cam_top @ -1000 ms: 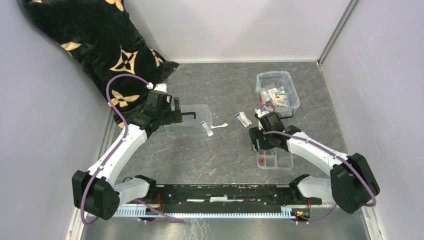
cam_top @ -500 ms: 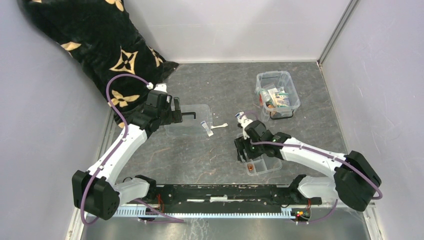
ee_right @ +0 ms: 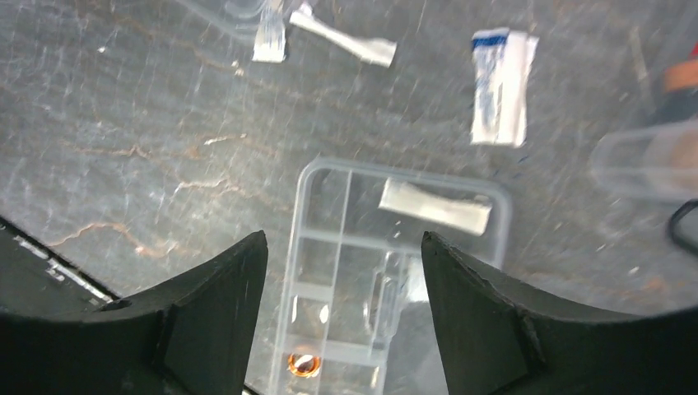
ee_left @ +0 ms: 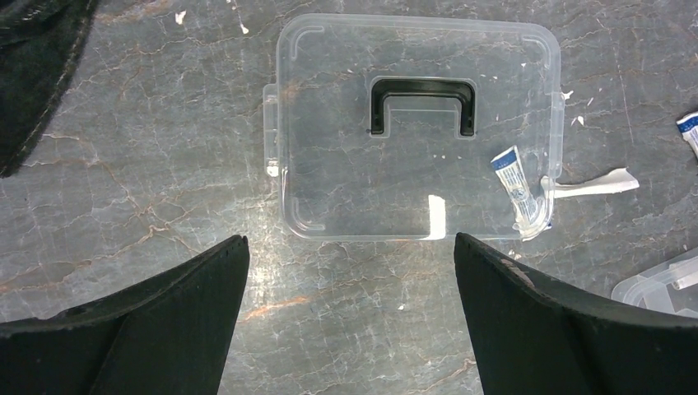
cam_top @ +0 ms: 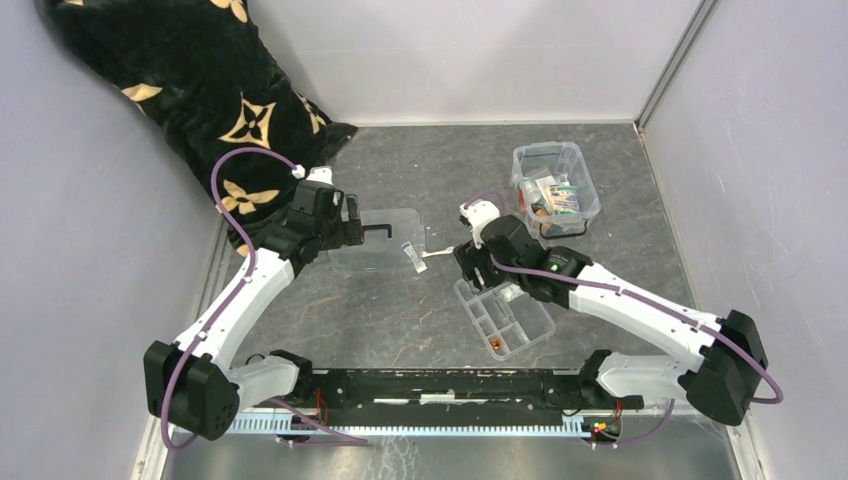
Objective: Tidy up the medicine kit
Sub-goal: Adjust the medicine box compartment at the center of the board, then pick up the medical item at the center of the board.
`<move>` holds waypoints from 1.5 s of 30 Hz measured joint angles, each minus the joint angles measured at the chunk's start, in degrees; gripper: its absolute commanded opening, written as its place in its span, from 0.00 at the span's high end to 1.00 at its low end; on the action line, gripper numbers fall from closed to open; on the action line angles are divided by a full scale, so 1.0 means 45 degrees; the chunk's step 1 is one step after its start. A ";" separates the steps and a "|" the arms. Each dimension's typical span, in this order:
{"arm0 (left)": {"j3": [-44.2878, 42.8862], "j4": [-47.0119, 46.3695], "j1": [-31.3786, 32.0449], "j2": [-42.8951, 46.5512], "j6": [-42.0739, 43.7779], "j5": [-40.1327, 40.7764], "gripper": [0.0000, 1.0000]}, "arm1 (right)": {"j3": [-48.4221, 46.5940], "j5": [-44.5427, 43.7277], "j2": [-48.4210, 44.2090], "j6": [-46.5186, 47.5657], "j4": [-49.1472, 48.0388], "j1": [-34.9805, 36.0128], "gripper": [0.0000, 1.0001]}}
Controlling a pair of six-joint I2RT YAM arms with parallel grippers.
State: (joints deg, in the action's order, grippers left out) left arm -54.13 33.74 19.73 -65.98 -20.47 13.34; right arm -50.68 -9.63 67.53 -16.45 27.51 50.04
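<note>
The medicine kit's clear box (cam_top: 530, 156) stands at the back right, several packets inside. Its flat lid (cam_top: 392, 258) (ee_left: 411, 181) with the black handle (ee_left: 422, 85) lies left of centre. My left gripper (cam_top: 352, 225) (ee_left: 350, 239) hovers open over the lid's near edge, touching nothing. A shallow clear divided tray (cam_top: 520, 320) (ee_right: 329, 206) lies at centre, an orange ring (ee_right: 303, 363) and a white sachet (ee_right: 435, 207) in its cells. My right gripper (cam_top: 475, 268) (ee_right: 344, 239) has its fingers open above the tray's end.
A blue-tipped sachet (ee_left: 517, 183) rests on the lid's right edge, a white strip (ee_left: 597, 184) beside it. Another sachet (ee_right: 499, 86) lies beyond the tray. A black gold-patterned cushion (cam_top: 190, 80) fills the back left corner. Grey walls close three sides.
My right gripper has swept left and towards the back, and the divided tray has moved with it and swung round to a diagonal. The left arm has stayed still.
</note>
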 measured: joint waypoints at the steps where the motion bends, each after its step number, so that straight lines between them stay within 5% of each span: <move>1: 0.0000 0.0000 0.0000 0.0005 0.0000 0.0019 0.00 | -0.0238 -0.0141 0.0126 0.0369 -0.0019 -0.0044 0.31; 23: 0.0146 0.0117 0.0000 0.1991 -0.0015 0.2701 0.00 | -0.4867 0.2948 0.7543 1.0433 -0.0923 -0.0874 0.42; 45: 0.0238 0.0107 0.0000 0.2191 -0.0015 0.3147 0.00 | -0.6499 0.3555 1.0423 1.2682 0.0151 -0.0889 0.55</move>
State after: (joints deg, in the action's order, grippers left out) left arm -53.06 34.22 19.73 -56.12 -20.53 27.51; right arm -79.92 6.37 114.43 40.62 28.18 46.04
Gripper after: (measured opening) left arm 0.996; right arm 0.485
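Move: The right hand, clear above the compartment tray, goes for the white swab packet beside the lid: about 11 cm ahead, 10 cm to its left and 13 cm below. A blue-white sachet, tucked partly under the lid, lies some 5 cm farther left of that packet; the sachet pair is about 14 cm straight ahead of the hand, the tray's middle 2 cm back and 4 cm right. From the left hand the packet is roughly 16 cm right and 3 cm ahead. Swing the right gripper forward and left, about 10 and 9 cm, away from the tray to above the white swab packet, sinking as it goes, then lower it nearly straight down the last 5 cm. Turn it some 50 degrees counter-clockwise, tip the fingers steeper and narrow their opening by about a third, without shutting them. Meanwhile draw the open left gripper up and left about 5 cm each. ##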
